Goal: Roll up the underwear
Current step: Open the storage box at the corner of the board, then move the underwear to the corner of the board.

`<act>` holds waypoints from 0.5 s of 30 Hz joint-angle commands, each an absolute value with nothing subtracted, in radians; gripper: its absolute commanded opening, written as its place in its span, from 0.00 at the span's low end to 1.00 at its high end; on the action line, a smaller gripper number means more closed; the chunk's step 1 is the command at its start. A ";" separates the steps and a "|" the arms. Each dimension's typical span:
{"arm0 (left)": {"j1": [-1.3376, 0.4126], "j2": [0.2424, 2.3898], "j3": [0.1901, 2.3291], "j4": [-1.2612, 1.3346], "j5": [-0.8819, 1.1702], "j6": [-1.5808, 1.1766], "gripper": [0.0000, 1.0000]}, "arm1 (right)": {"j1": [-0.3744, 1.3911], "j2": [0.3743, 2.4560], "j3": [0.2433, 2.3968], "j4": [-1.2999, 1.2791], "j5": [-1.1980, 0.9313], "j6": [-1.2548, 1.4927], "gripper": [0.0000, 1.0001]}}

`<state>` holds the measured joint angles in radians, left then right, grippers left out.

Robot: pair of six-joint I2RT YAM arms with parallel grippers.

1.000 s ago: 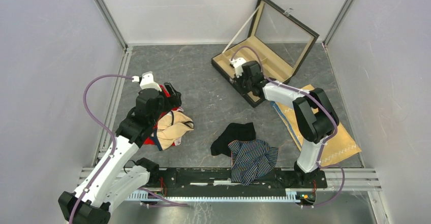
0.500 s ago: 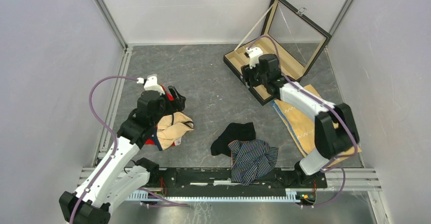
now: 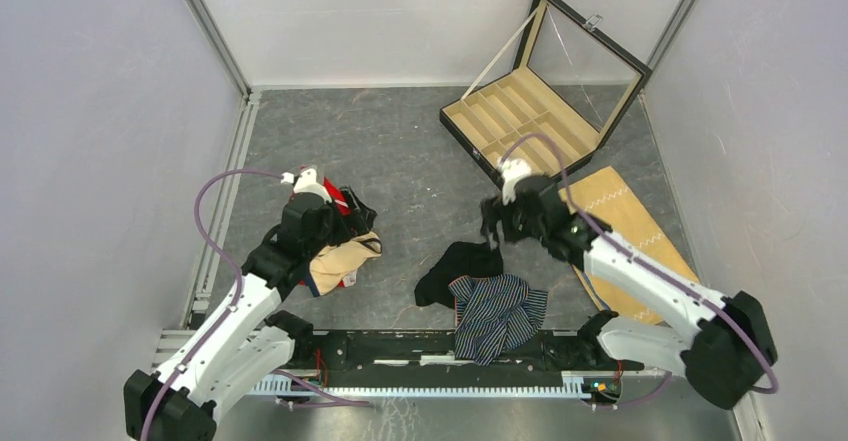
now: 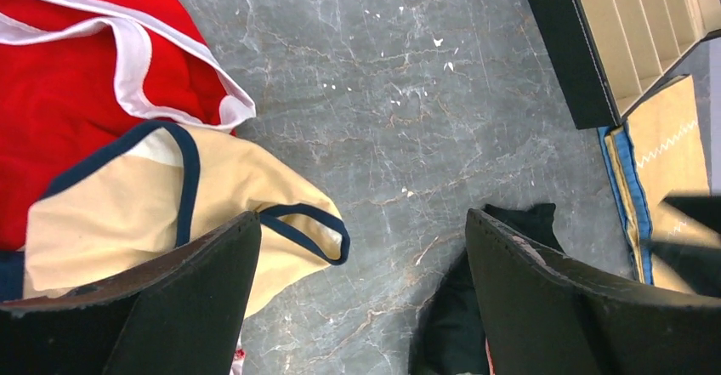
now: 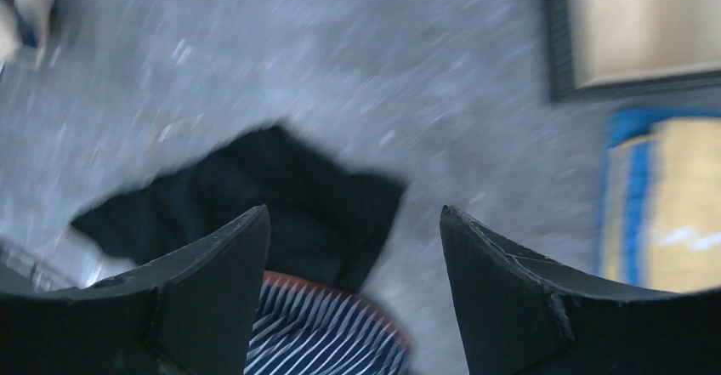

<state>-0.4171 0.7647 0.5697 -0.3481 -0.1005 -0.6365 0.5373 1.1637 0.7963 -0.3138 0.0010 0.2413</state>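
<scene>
Two pieces of underwear lie near the front middle of the table. The navy one with pale stripes (image 3: 498,311) overlaps the plain black one (image 3: 460,269). My right gripper (image 3: 492,225) hovers open just above the black piece's far right corner. In the blurred right wrist view, its fingers (image 5: 353,213) frame the black fabric (image 5: 255,192) and the striped edge (image 5: 323,332), with nothing held. My left gripper (image 3: 356,208) is open over the pile at the left. Between its empty fingers (image 4: 362,215) is bare table, and the black underwear (image 4: 451,324) peeks in at the lower right.
A cream garment with navy trim (image 3: 338,257) and a red one (image 4: 76,77) lie under the left gripper. An open black box with tan compartments (image 3: 520,121) stands at the back right. A flat tan cloth with zigzag stitching (image 3: 625,226) lies on the right.
The right arm swung from the box back toward the middle, over the black underwear, and its jaws opened. The box shifted right. The left gripper edged forward slightly.
</scene>
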 commanded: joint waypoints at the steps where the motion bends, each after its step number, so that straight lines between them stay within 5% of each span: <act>1: -0.464 0.764 0.548 -0.282 -0.075 -0.720 0.95 | 0.780 1.016 0.659 -0.422 0.149 0.388 0.79; 10: -0.680 0.837 0.519 -0.224 -0.201 -0.767 0.95 | 1.095 0.985 0.513 -0.400 0.282 0.593 0.75; 15: -0.735 0.882 0.521 -0.190 -0.219 -0.775 0.95 | 1.100 1.028 0.515 -0.341 0.292 0.591 0.45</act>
<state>-0.7071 0.8658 0.5205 -0.2638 -0.1787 -0.7273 1.0931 1.0164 0.5117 -0.4076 0.2306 0.5522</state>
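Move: The striped underwear lies about 20 cm back from the right hand, 1 cm to its left and 12 cm below. The black underwear is some 13 cm back and 8 cm left, the open storage box about 19 cm ahead and 3 cm right. From the left hand the striped underwear is roughly 18 cm back and 31 cm right; the cream underwear sits about 9 cm back, 2 cm left. The striped underwear is what the right hand swings back to, away from the opened box: fast at first, about 15 cm back and 8 cm down, tipping some 10 degrees further downward, its fingers closing to about half open above the cloth by the end. The left hand, wide open, drifts right, back and down past the cream underwear, turning about 10 degrees clockwise. ##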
